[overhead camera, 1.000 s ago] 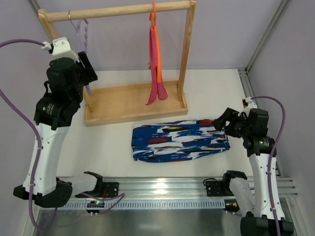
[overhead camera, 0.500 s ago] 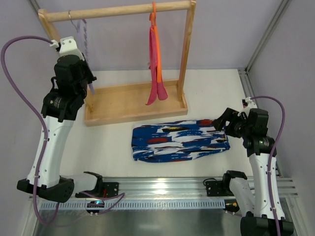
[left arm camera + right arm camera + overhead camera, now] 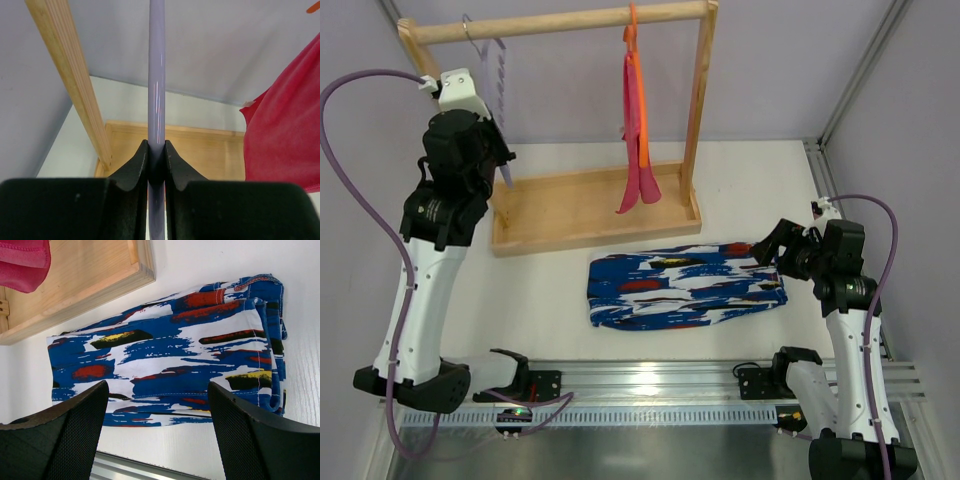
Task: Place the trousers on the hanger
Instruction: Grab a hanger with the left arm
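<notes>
The trousers (image 3: pixel 685 285), in a blue, white, red and black brushstroke print, lie folded flat on the table in front of the wooden rack. The pale lilac hanger (image 3: pixel 494 62) hangs from the rack's rod at the left. My left gripper (image 3: pixel 500 150) is raised beside it. In the left wrist view the jaws (image 3: pixel 156 150) are shut on the hanger's thin lilac bar (image 3: pixel 156 75), which runs straight up from them. My right gripper (image 3: pixel 157 387) hovers open over the trousers (image 3: pixel 165 355) near their right end, with nothing between its fingers.
The wooden rack has a top rod (image 3: pixel 570 22), a right post (image 3: pixel 698 90) and a tray-like base (image 3: pixel 580 215). An orange hanger with a pink cloth (image 3: pixel 638 130) hangs mid-rod. An aluminium rail (image 3: pixel 650 378) runs along the near edge.
My left arm has moved in toward the lilac hanger and its jaws have closed on the hanger's bar. The right arm and the trousers have not moved.
</notes>
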Controlling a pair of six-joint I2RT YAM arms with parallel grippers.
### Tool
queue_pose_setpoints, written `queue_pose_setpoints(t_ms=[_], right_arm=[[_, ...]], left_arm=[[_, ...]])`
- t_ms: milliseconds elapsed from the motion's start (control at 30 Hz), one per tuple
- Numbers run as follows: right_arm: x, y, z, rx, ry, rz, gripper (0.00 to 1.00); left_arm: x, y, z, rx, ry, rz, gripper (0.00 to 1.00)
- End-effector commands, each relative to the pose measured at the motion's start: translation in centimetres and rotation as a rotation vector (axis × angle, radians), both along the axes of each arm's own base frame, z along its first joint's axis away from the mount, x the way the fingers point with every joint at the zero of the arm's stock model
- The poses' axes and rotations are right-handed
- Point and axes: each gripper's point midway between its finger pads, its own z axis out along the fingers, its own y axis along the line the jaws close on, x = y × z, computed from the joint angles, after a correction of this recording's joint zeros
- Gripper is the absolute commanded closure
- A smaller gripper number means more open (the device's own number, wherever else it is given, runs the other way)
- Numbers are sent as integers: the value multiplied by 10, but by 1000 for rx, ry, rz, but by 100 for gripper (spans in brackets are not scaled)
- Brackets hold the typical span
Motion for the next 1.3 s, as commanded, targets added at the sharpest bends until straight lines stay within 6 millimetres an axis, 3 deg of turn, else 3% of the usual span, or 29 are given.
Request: queue_pose_setpoints(t_ms=[0, 600, 967, 1267], right_arm=[[1, 1, 6, -9, -28, 10, 18], [-2, 1, 5, -9, -35, 8, 18], [-4, 2, 5, -6, -37, 11, 18], [-4, 3, 7, -6, -48, 14, 18]], left_arm=[[-11, -2, 52, -16, -164, -50, 100], [-42, 8, 79, -11, -292, -48, 100], [-41, 3, 89, -12, -344, -80, 100], [-34, -1, 40, -49, -181, -75, 100]])
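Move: The left hand already holds one arm of the lilac hanger; the rail point where its hook hangs lies about 15 cm ahead, 3 cm left and some 14 cm above. The rack's left post stands roughly 14 cm ahead and 13 cm left, and the pink cloth on the orange hanger about 14 cm ahead and 24 cm right, both near hand height. From the idle right hand, that rail point is some 27 cm ahead, 58 cm left and 40 cm higher. Still pinching the lilac hanger's near arm between the finger pads, the left hand lifts it about 6 cm and draws it some 4 cm back towards the base, away from the left post, while the fingertips tilt up by around 15 degrees. It then stops backing and sinks roughly 1 cm, with the grip kept shut. ##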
